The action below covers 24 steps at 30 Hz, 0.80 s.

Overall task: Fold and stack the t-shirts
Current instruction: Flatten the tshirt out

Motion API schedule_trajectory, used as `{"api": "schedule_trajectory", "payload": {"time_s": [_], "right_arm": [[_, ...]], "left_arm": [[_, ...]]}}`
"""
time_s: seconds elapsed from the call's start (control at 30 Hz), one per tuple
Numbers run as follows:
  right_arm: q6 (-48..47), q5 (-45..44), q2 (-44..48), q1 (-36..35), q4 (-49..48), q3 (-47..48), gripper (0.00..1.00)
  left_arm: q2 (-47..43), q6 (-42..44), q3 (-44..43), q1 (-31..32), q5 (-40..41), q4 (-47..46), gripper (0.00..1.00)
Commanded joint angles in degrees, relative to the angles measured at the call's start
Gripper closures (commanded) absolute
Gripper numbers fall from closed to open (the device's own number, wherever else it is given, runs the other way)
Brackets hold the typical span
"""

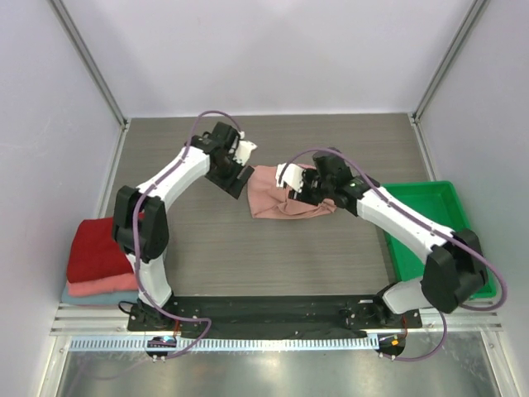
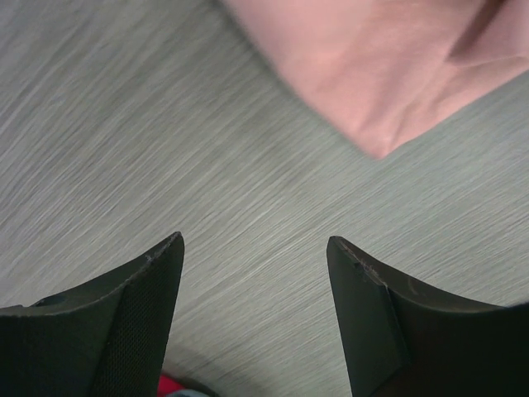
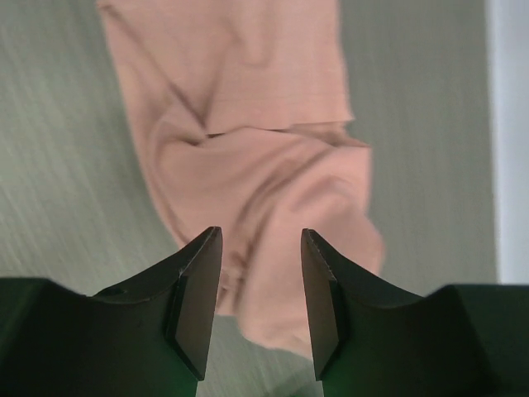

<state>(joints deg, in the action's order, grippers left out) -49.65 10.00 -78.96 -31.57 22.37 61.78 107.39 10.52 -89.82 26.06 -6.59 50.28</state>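
Note:
A dusty-pink t-shirt [image 1: 277, 197] lies folded and rumpled on the table's middle. In the right wrist view the same t-shirt [image 3: 248, 141] spreads below my right gripper [image 3: 260, 240], which hangs open above its near end with nothing between the fingers. My right gripper [image 1: 302, 186] sits over the shirt's right part. Left of the shirt, my left gripper [image 1: 240, 169] hovers open; in its wrist view the left gripper [image 2: 254, 248] frames bare table, with a shirt corner [image 2: 380, 74] ahead. A stack of folded t-shirts, dark red [image 1: 97, 248] over salmon-pink [image 1: 103, 286] over light-blue [image 1: 83, 298], rests at the left.
A green plastic tray [image 1: 438, 217] stands at the right edge of the table, partly under the right arm. Metal frame posts and white walls enclose the grey wood-grain table [image 1: 248, 248]. The arm bases sit on a black rail [image 1: 264, 310] at the near edge.

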Motion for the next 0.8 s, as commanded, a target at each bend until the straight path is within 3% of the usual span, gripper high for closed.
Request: {"api": "schedule_trajectory", "payload": {"time_s": [0.0, 0.33, 0.77], "right_arm": [[1.13, 5.64, -4.70, -1.21, -1.79, -1.75, 0.51], [2.62, 10.04, -15.07, -2.97, -4.97, 1.94, 0.50], [1.57, 6.35, -24.74, -6.57, -5.24, 9.40, 0.50]], "left_arm": [[-7.10, -2.35, -0.18, -4.69, -1.93, 1.48, 0.28], [-13.96, -3.49, 0.87, -17.00, -2.20, 3.60, 0.27], [-16.34, -4.37, 3.25, -20.09, -2.02, 2.19, 0.27]]}}
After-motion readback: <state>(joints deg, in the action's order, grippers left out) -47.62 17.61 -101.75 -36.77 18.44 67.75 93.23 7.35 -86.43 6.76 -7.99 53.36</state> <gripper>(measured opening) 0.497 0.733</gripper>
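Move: The pink t-shirt lies loosely spread beneath the right hand, its middle about 3 cm to the left, level fore and aft, and roughly 16 cm below; its left edge is some 13 cm to the left and also level. The green bin's middle sits about 35 cm right and 12 cm back. From the left hand the shirt's middle is around 14 cm to the right, 2 cm back and 9 cm down. No touch on the pink t-shirt can be made out. The right hand, half open, drops quickly by about 10 cm towards it, tipping its fingers further down, then slides left low over the shirt towards its left part. Meanwhile the empty left hand backs off from the shirt's left edge, going left some 12 cm and up, turning counter-clockwise with its fingers open. ##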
